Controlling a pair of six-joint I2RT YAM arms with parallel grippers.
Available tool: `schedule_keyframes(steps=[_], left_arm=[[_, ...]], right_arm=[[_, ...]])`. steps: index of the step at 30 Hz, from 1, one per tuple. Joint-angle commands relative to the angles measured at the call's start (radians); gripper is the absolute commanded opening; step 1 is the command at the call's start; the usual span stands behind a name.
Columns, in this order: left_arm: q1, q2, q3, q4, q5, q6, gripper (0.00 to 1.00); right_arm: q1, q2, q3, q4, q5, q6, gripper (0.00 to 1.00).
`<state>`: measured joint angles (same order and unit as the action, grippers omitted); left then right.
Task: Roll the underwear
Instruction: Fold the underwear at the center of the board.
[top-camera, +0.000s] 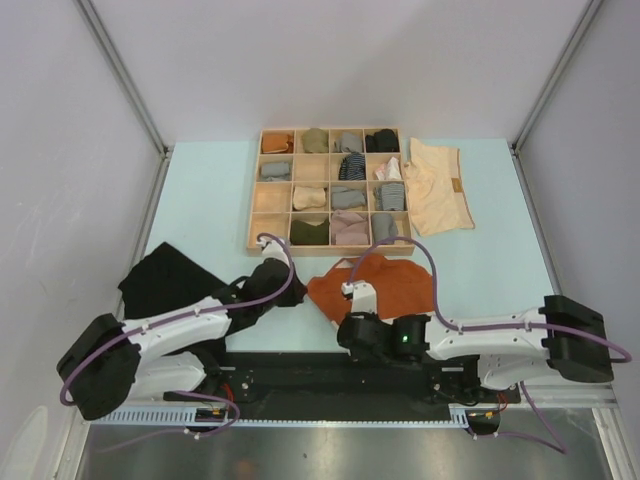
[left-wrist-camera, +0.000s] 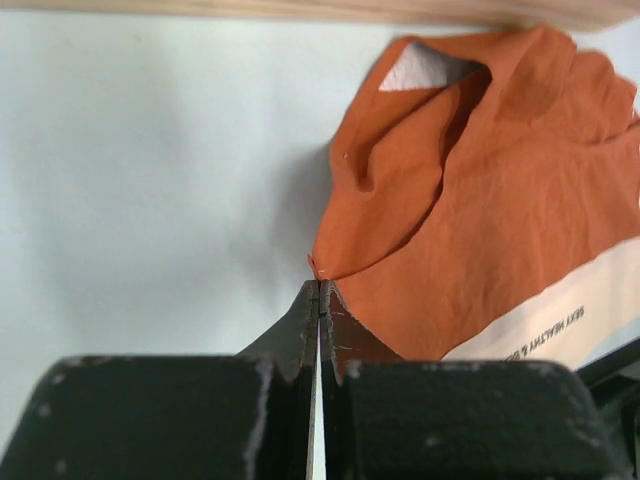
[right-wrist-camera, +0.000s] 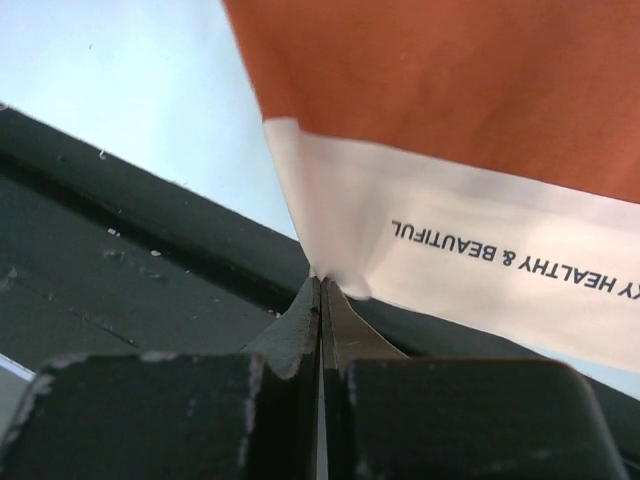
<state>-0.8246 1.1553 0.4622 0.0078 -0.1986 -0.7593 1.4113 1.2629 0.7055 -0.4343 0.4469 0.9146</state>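
The rust-orange underwear (top-camera: 385, 282) is spread out, partly lifted off the table, just in front of the wooden tray. It has a white printed waistband (right-wrist-camera: 480, 260). My left gripper (top-camera: 306, 291) is shut on the garment's left corner, as the left wrist view (left-wrist-camera: 320, 284) shows, with the orange cloth (left-wrist-camera: 470, 230) spreading to the right. My right gripper (top-camera: 346, 318) is shut on a corner of the waistband, seen in the right wrist view (right-wrist-camera: 322, 281), over the black rail. The black underwear (top-camera: 160, 280) lies at the left. The cream underwear (top-camera: 437, 185) lies flat to the right of the tray.
A wooden compartment tray (top-camera: 270, 238) at the back middle holds several small rolled cloth bundles. Its front edge (left-wrist-camera: 300, 10) stands just beyond the orange garment. The black base rail (top-camera: 300, 365) runs along the near table edge.
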Motion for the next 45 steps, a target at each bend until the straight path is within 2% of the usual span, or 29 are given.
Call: schedule_keyframes(steps=[1, 8, 12, 15, 22, 28, 36, 45], left_arm=[[0.064, -0.066, 0.013, -0.038, -0.002, 0.054, 0.00], [0.124, -0.212, -0.026, -0.118, -0.004, 0.092, 0.00], [0.125, -0.223, -0.010, -0.157, -0.001, 0.132, 0.00], [0.124, -0.191, 0.021, -0.122, 0.054, 0.144, 0.00], [0.047, -0.004, 0.165, -0.029, 0.088, 0.160, 0.00], [-0.033, 0.200, 0.333, 0.055, 0.137, 0.176, 0.00], [-0.120, 0.486, 0.533, 0.100, 0.188, 0.186, 0.00], [-0.157, 0.661, 0.716, 0.106, 0.246, 0.222, 0.00]], right_arm=[[0.000, 0.090, 0.061, 0.136, -0.079, -0.095, 0.00], [-0.002, 0.194, 0.179, 0.221, -0.161, -0.164, 0.00], [-0.026, 0.176, 0.180, 0.209, -0.177, -0.134, 0.00], [-0.061, 0.115, 0.154, 0.157, -0.177, -0.083, 0.00], [-0.144, -0.140, -0.046, 0.034, -0.148, 0.066, 0.00], [-0.195, -0.287, -0.106, -0.135, -0.123, 0.141, 0.00], [-0.242, -0.349, -0.104, -0.375, -0.073, 0.233, 0.00], [-0.279, -0.361, -0.095, -0.517, -0.028, 0.299, 0.00]])
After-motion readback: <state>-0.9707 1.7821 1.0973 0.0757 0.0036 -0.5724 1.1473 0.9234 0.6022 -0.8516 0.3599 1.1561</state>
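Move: I already hold the underwear's left side: my left hand has its orange corner, my right hand its cream corner. The orange right edge lies about 31 cm right of my left hand, straight ahead 0 and some 5 cm lower. In the box, the olive cloth is 16 cm ahead and 2 cm right, the pink cloth 16 cm ahead and 12 cm right. From my right hand the cream right corner is about 24 cm right, 4 cm ahead and 5 cm lower, with the table's front edge right beneath. Keeping both closed grips, I first swing left, about 4 cm with my left hand and 8 cm with my right, then lift slightly and sweep back right past the start, laying the held side over the rest towards its right edge. My left hand sweeps some 23 cm, drifting forward, my right hand 19; both turn clockwise and sink as they go. ##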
